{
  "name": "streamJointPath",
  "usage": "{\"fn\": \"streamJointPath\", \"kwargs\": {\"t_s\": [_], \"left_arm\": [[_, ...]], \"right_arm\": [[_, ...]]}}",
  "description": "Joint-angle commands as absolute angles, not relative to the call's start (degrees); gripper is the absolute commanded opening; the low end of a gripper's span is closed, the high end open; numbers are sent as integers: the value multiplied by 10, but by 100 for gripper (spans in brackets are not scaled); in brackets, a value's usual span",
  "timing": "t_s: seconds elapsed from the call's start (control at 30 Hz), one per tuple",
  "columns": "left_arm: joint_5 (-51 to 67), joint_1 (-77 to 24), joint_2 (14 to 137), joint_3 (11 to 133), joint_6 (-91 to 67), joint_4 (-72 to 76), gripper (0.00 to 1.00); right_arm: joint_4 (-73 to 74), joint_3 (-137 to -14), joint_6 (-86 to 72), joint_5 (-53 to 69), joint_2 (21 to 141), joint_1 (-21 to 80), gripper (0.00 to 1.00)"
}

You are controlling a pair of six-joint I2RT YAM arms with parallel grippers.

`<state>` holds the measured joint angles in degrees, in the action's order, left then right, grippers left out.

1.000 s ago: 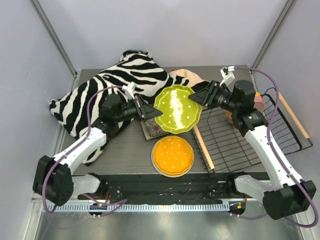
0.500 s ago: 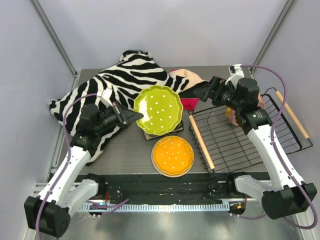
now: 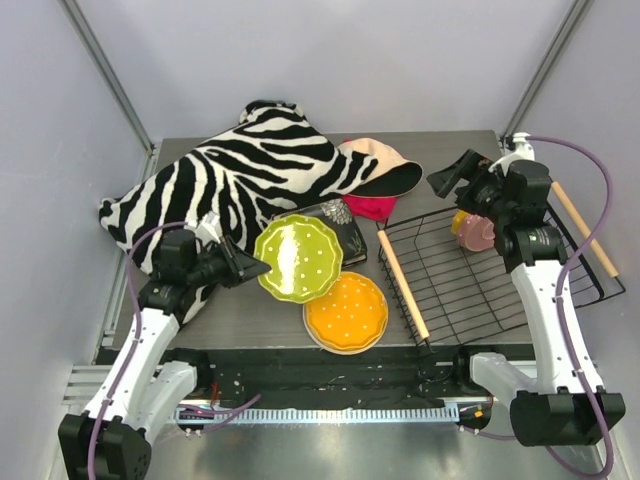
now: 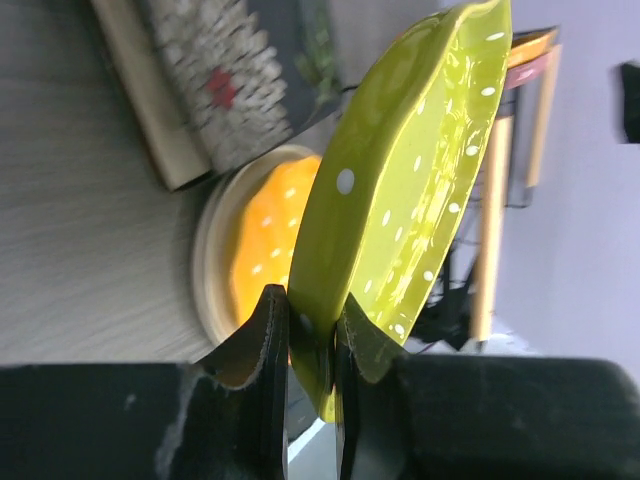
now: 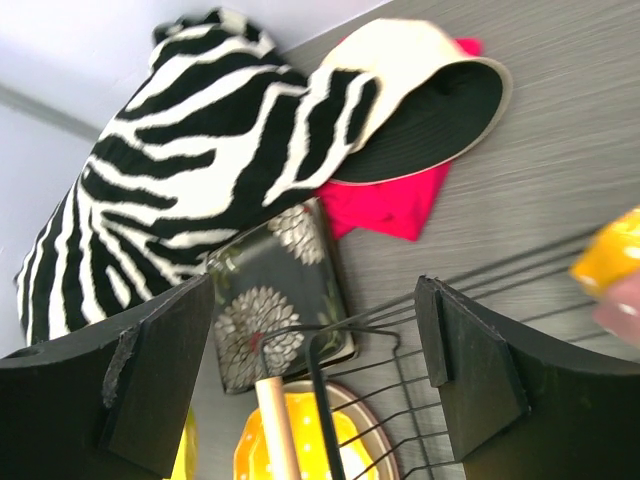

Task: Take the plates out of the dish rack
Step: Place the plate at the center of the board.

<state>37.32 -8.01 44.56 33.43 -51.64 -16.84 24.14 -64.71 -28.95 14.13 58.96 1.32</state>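
Note:
My left gripper [image 3: 252, 268] [image 4: 312, 320] is shut on the rim of the yellow-green plate [image 3: 298, 258] [image 4: 400, 200], holding it tilted above the table. Just below it lies the orange dotted plate [image 3: 346, 312] [image 4: 262, 240]. The dark square book [image 3: 346, 236] [image 5: 270, 300] with a big flower lies flat behind them. The dish rack [image 3: 480, 275] [image 5: 400, 400] stands at the right. A round pink plate [image 3: 478, 234] [image 5: 620, 315] leans in its far part. My right gripper [image 3: 452, 178] [image 5: 315, 340] hangs open over the rack's far left corner, holding nothing.
A zebra-striped cloth [image 3: 220, 180] covers the back left of the table. A peach hat [image 3: 385, 165] lies on a red-pink cloth [image 3: 372, 207] behind the rack. The rack's wooden handles [image 3: 403, 285] run along its left and right sides.
The right gripper let go of the yellow-green plate, opened wide and drew back to the right. The left gripper carried the plate left and nearer, down beside the orange plate.

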Motion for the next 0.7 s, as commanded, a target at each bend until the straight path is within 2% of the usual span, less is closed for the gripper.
{"fn": "streamJointPath", "kwargs": {"t_s": [0.0,0.17,0.5,0.67], "left_arm": [[375,-92,452,384,-418,-251,0],[362,-119,464,374,-437,-218,0],[300,-251,525,367,-464,-161,0],[311,-281,568,354,-490,-91,0]], "right_arm": [[250,-648,-296,107,548,-25,90],[258,-642,-296,109,541,-33,90],[257,-640,-297,116,552,-34,90],[263,-640,-294,115,548,-35,90]]}}
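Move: The left hand holds the green plate by its rim. The orange plate's stack lies about 15 cm to its right, 6 cm nearer the base and some 17 cm below. The black floral plates lie about 9 cm ahead and 12 cm right of the left hand; the rack's nearer wooden handle is roughly 26 cm to its right, about level with it fore and aft. From the right hand, the stack is about 18 cm back and 20 cm left, far below. Still pinching the green plate's rim, the left hand sinks about 7 cm and draws back some 4 cm, then swings right as well, bringing the plate down towards the orange stack. Its fingers tip about 15 degrees further down and turn about as much clockwise. The right hand, wide open and empty, slides about 3 cm right, then stays put. ##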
